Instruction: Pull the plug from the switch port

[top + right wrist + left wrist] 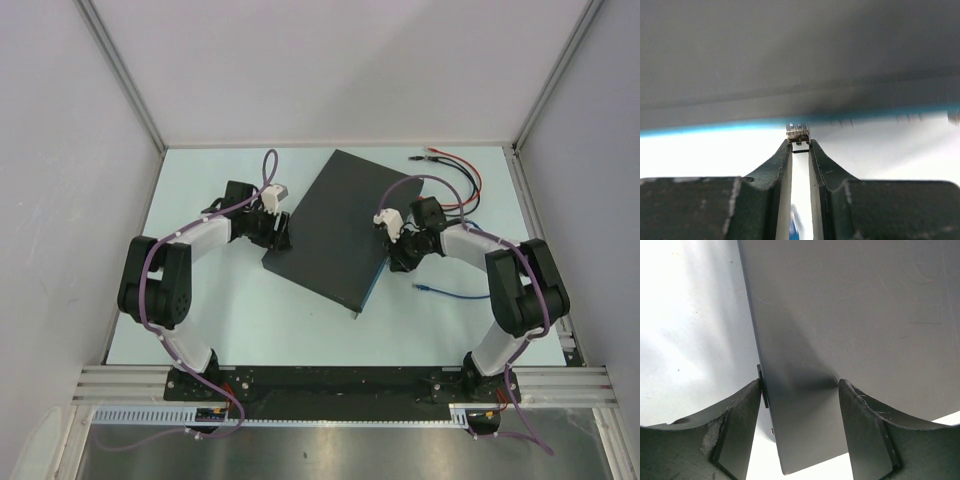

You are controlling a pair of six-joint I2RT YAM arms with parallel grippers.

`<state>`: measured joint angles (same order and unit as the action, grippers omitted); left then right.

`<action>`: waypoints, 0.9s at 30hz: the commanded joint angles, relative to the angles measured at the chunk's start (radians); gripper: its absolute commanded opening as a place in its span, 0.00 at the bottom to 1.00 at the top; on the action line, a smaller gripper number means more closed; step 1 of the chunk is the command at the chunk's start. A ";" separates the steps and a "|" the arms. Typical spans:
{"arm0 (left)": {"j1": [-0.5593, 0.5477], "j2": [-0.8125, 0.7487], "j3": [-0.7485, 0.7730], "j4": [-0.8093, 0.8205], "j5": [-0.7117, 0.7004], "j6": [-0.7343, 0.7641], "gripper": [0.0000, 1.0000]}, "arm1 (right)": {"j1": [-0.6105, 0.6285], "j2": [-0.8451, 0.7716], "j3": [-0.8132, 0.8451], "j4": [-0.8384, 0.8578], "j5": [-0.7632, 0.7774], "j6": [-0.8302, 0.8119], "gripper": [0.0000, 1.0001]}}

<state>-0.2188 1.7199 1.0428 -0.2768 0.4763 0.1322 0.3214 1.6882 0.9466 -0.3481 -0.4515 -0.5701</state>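
Note:
The switch (335, 225) lies flat and slanted mid-table, its thin bluish edge (715, 127) facing right. My left gripper (283, 232) is at its left corner and stands open (800, 385). One fingertip (756, 390) touches the switch's (865, 315) side edge, and the other rests over its top face. My right gripper (385, 255) is at the bluish edge. Its jaws are drawn narrow (800, 146), tips pinching the small silvery plug (798, 132) that sticks out of the switch's (790, 60) port. In the top view the gripper hides the plug.
A blue cable (445, 292) trails on the table right of the switch, under my right arm. Red and black wires (455, 170) lie at the back right corner. Grey walls enclose the table at the back and on both sides.

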 commanded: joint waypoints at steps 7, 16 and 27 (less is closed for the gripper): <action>-0.040 -0.013 0.013 0.045 0.041 0.006 0.68 | -0.122 -0.192 -0.092 -0.230 0.020 -0.099 0.00; -0.080 0.036 0.078 0.042 0.054 -0.022 0.68 | -0.395 -0.242 -0.095 -0.180 0.027 0.169 0.00; -0.103 0.061 0.123 0.044 0.065 -0.045 0.68 | -0.763 -0.105 -0.054 -0.072 0.119 0.314 0.00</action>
<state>-0.2642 1.7691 1.1103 -0.2806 0.4252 0.1257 -0.3847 1.5616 0.8467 -0.4767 -0.3653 -0.3176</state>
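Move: The right fingers already pinch the plug's outer end; its body, still in the port, centres some 3 cm left of that hand and 1 cm ahead. From the right hand, the blue cable's near end lies about 5 cm right and 6 cm back, its far end 19 cm right and 10 cm ahead. From the left hand, the switch's middle is about 16 cm right and 5 cm ahead, the plug 28 cm right and 4 cm back. Keep the right grip shut on the plug and draw it right and back out of the port, rising slightly, then sweep right over the table inside the blue cable's bend, about 23 cm in all, sinking again and turning the hand some 55 degrees clockwise. Hold the left fingers against the switch's left edge, easing about 2 cm forward and right. ##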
